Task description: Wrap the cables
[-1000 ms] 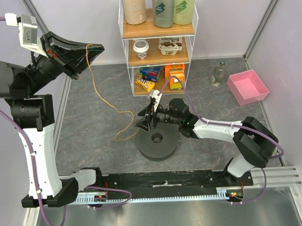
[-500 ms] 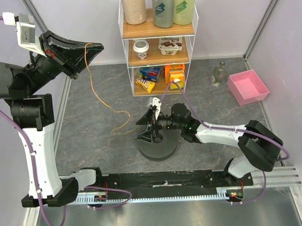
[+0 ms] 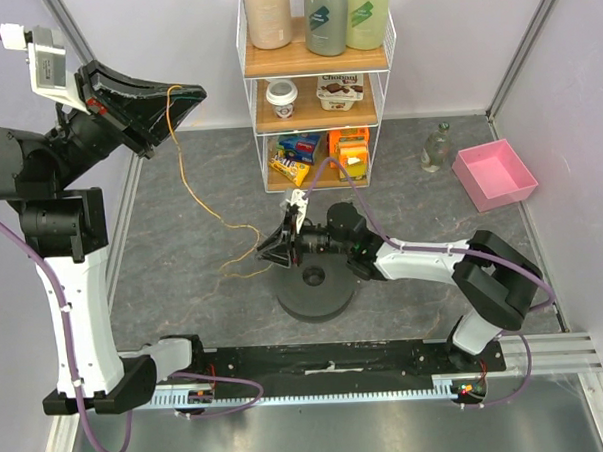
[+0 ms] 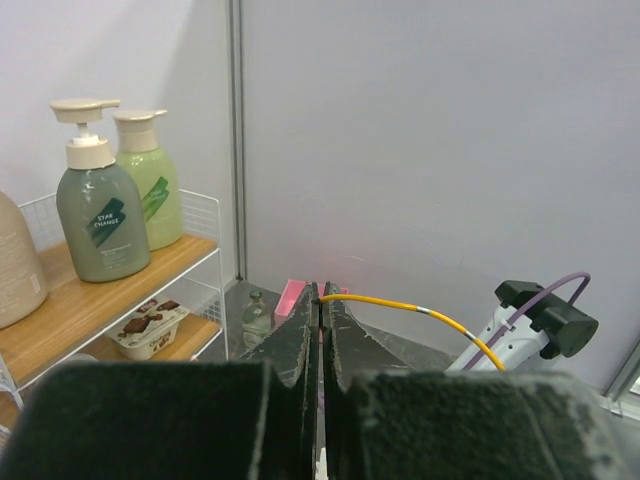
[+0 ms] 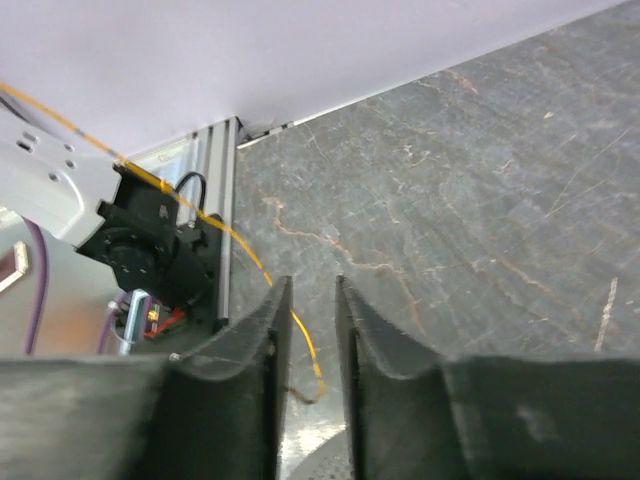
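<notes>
The cable [image 3: 182, 161] is a thin yellow-orange wire. It hangs from my left gripper [image 3: 198, 91], which is raised high at the far left, and runs down to loose loops on the floor left of the dark grey spool [image 3: 314, 291]. In the left wrist view the left gripper [image 4: 321, 290] is shut on the wire's end [image 4: 400, 303]. My right gripper [image 3: 266, 256] is low, just off the spool's left edge, by the wire loops. In the right wrist view its jaws stand a narrow gap apart [image 5: 310, 285], and the wire [image 5: 310, 355] lies on the floor beyond the gap.
A white wire shelf [image 3: 318, 85] with bottles, cups and snack packs stands at the back centre. A pink tray [image 3: 494, 173] and a small clear bottle [image 3: 435, 147] sit at the back right. Metal frame posts line both sides, and a black rail [image 3: 328, 363] runs along the near edge.
My right gripper was over the spool and has swung left, down to the wire loops beside it. The left arm holds the wire end in nearly the same place.
</notes>
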Robot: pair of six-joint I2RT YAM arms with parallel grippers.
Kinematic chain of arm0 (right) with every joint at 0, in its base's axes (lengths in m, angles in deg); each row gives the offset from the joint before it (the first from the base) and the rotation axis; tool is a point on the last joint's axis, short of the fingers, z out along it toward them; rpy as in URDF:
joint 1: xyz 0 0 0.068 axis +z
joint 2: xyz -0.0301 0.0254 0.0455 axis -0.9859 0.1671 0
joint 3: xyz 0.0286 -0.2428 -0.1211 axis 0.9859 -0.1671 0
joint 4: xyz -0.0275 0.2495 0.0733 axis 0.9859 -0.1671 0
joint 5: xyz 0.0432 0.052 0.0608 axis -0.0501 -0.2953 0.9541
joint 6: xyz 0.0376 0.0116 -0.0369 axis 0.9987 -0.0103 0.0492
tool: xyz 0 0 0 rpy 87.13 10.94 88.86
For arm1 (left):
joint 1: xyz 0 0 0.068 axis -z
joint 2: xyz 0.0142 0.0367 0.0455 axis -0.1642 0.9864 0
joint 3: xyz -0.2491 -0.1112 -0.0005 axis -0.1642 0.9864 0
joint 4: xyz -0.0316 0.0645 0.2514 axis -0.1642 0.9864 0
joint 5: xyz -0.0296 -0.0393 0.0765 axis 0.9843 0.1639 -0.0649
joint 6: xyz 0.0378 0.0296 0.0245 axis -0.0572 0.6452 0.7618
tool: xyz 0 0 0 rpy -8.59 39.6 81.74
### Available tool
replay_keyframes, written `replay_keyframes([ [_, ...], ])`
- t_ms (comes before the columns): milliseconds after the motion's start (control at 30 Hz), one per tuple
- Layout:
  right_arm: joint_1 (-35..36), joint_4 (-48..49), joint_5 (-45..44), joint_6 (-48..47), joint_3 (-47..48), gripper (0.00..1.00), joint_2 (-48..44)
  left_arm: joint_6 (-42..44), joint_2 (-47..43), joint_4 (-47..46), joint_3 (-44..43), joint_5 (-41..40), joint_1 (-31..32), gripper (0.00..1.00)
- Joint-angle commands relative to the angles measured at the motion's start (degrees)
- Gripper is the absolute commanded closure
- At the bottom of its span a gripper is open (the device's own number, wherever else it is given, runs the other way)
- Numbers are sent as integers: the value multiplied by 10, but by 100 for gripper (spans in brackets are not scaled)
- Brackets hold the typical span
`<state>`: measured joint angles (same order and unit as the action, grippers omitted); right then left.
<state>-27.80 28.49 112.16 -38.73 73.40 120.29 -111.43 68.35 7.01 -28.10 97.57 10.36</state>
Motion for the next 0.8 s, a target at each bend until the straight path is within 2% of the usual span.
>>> replay_keyframes([
  [0,3,21,-25,0,7,89,-2,-14,-7,-15,-22,-1,-4,98],
  [33,4,14,-30,-3,4,100,-6,-12,-7,-15,-23,-5,-4,98],
  [200,-4,-56,-28,-21,9,100,-30,29,-10,15,-19,-15,-5,98],
  [300,-34,-154,-19,-51,32,100,-49,113,-19,104,-13,-44,-5,98],
  [367,-73,-225,-21,-92,39,100,-69,199,-23,172,-9,-63,-5,98],
  [533,-199,-358,-34,-177,40,100,-129,373,-35,305,31,-179,-5,98],
  [767,-373,-446,-49,-274,60,100,-171,548,-42,325,156,-337,-5,98],
])
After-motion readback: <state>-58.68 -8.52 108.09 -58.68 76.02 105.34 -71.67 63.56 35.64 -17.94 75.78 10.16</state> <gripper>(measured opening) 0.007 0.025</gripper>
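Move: The loose lower end of the cable lies right between the right hand's open fingers. From there the grey spool sits on the table about 10 cm right, 6 cm ahead and 17 cm down; the yellow snack bag is some 33 cm ahead, 7 cm right and 14 cm down. From the left hand, which already grips the cable's other end, this loose end hangs about 5 cm right, level ahead, some 42 cm down. Right fingers pinch the cable, carrying it right and forward about 25 cm; left, still gripping, sinks 11 cm, advancing. ##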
